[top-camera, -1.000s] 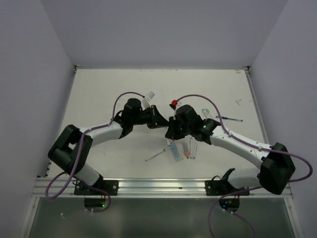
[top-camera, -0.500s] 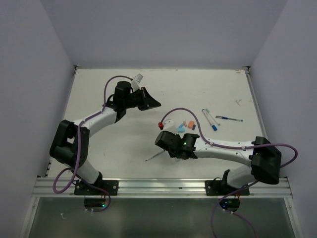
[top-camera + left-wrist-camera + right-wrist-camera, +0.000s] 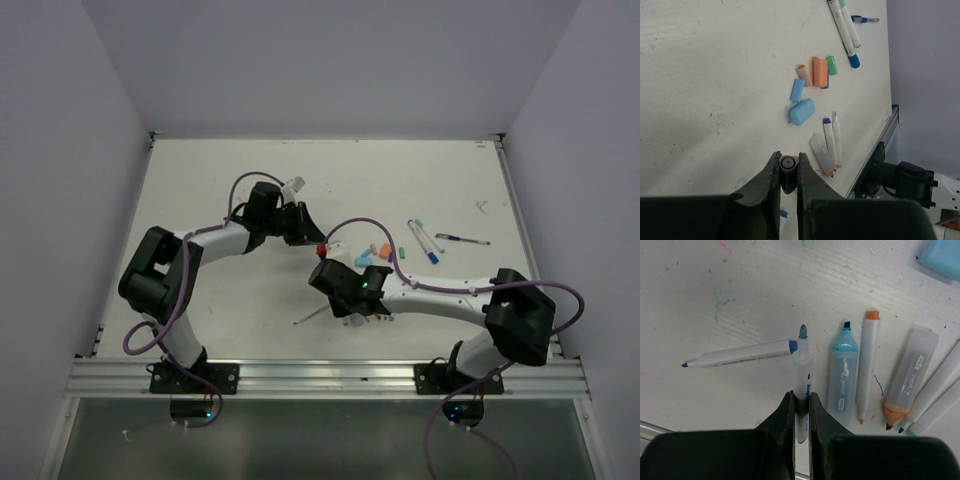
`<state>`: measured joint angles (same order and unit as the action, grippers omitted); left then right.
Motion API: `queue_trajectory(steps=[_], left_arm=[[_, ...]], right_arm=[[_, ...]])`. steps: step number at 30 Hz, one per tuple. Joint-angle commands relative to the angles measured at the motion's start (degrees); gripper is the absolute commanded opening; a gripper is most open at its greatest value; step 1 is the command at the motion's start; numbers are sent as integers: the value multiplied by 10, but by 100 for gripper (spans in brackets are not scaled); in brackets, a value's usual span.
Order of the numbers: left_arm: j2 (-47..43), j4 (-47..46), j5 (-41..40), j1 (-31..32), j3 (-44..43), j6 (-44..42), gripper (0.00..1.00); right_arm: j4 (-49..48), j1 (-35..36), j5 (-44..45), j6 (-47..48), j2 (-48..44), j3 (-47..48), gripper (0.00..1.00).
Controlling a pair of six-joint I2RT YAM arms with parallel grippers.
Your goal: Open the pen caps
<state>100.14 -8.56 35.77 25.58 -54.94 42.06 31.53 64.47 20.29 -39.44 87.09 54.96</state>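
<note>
My left gripper [image 3: 788, 159] is shut on a small dark pen cap [image 3: 787, 166], held above the table; in the top view it [image 3: 314, 231] hangs left of the loose caps. Orange [image 3: 819, 71], green [image 3: 831, 65] and light blue [image 3: 797, 90] pen caps lie together on the table [image 3: 715, 75], with a wider light blue one [image 3: 801, 111]. My right gripper [image 3: 801, 397] is shut on a clear uncapped pen [image 3: 801, 371] with a grey-blue tip, low over the table.
Beside the held pen lie a thin blue-tipped pen [image 3: 740, 354], a teal highlighter [image 3: 842, 377], an orange-tipped pen [image 3: 867, 365] and an orange highlighter [image 3: 907, 375], all uncapped. Capped pens [image 3: 425, 240] and a thin pen [image 3: 462, 239] lie at the right. The front rail [image 3: 330, 375] is close.
The two grippers were together at the centre, then parted. The right arm dropped to the row of pens with the barrel. The left moved a little way off with the cap, then came partway back.
</note>
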Motion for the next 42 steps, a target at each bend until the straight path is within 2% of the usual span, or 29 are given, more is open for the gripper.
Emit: queue_trajectory(steps=[1,8,14,15,18,24,28,31,36,42], left_arm=[[20,-8,8,11,-12,-24,12],[79,-11,15,27,-43,-22,14],[117,-12,15,48,-64,-18,16],[119,-15,16,48,-65,-16,18],[126,-16,14,51,-68,-14,26],[138,-11,14,50,-74,-15,32],[142,-8,12,50,-77,-17,42],[139,5,7,50,-83,-25,47],[128,13,-1,49,-85,-30,51],[87,6,-8,43,-56,-24,51]], right_arm=[[-21,-4,3,-23,7,-6,0],[-25,-14,19,-28,26,-14,0],[-25,-22,29,-19,36,-11,15],[-27,-24,30,-18,35,-11,22],[-30,-30,28,-13,33,-13,31],[-38,-38,21,5,14,-8,42],[-4,-43,48,30,-16,29,46],[26,-81,55,51,-56,50,48],[38,-217,22,97,-111,52,50],[85,-341,55,147,-99,81,53]])
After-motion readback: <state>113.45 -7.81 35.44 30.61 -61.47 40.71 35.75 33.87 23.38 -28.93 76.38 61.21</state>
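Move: The left hand holds the grey cap; its table spot is about 6 cm right, 1 cm back and 7 below, with the light-blue cap 2 cm right of that spot and 1 cm nearer. The right hand holds the grey marker; its resting place is 2 cm ahead, 1 right and 3 below, between the light-blue highlighter (4 cm right of that place, level with it) and the blue marker (6 cm left, 1 nearer). Left lowers grey cap 6 cm and opens; right lays marker down, opens, then sweeps 20 cm up and forward-right. ##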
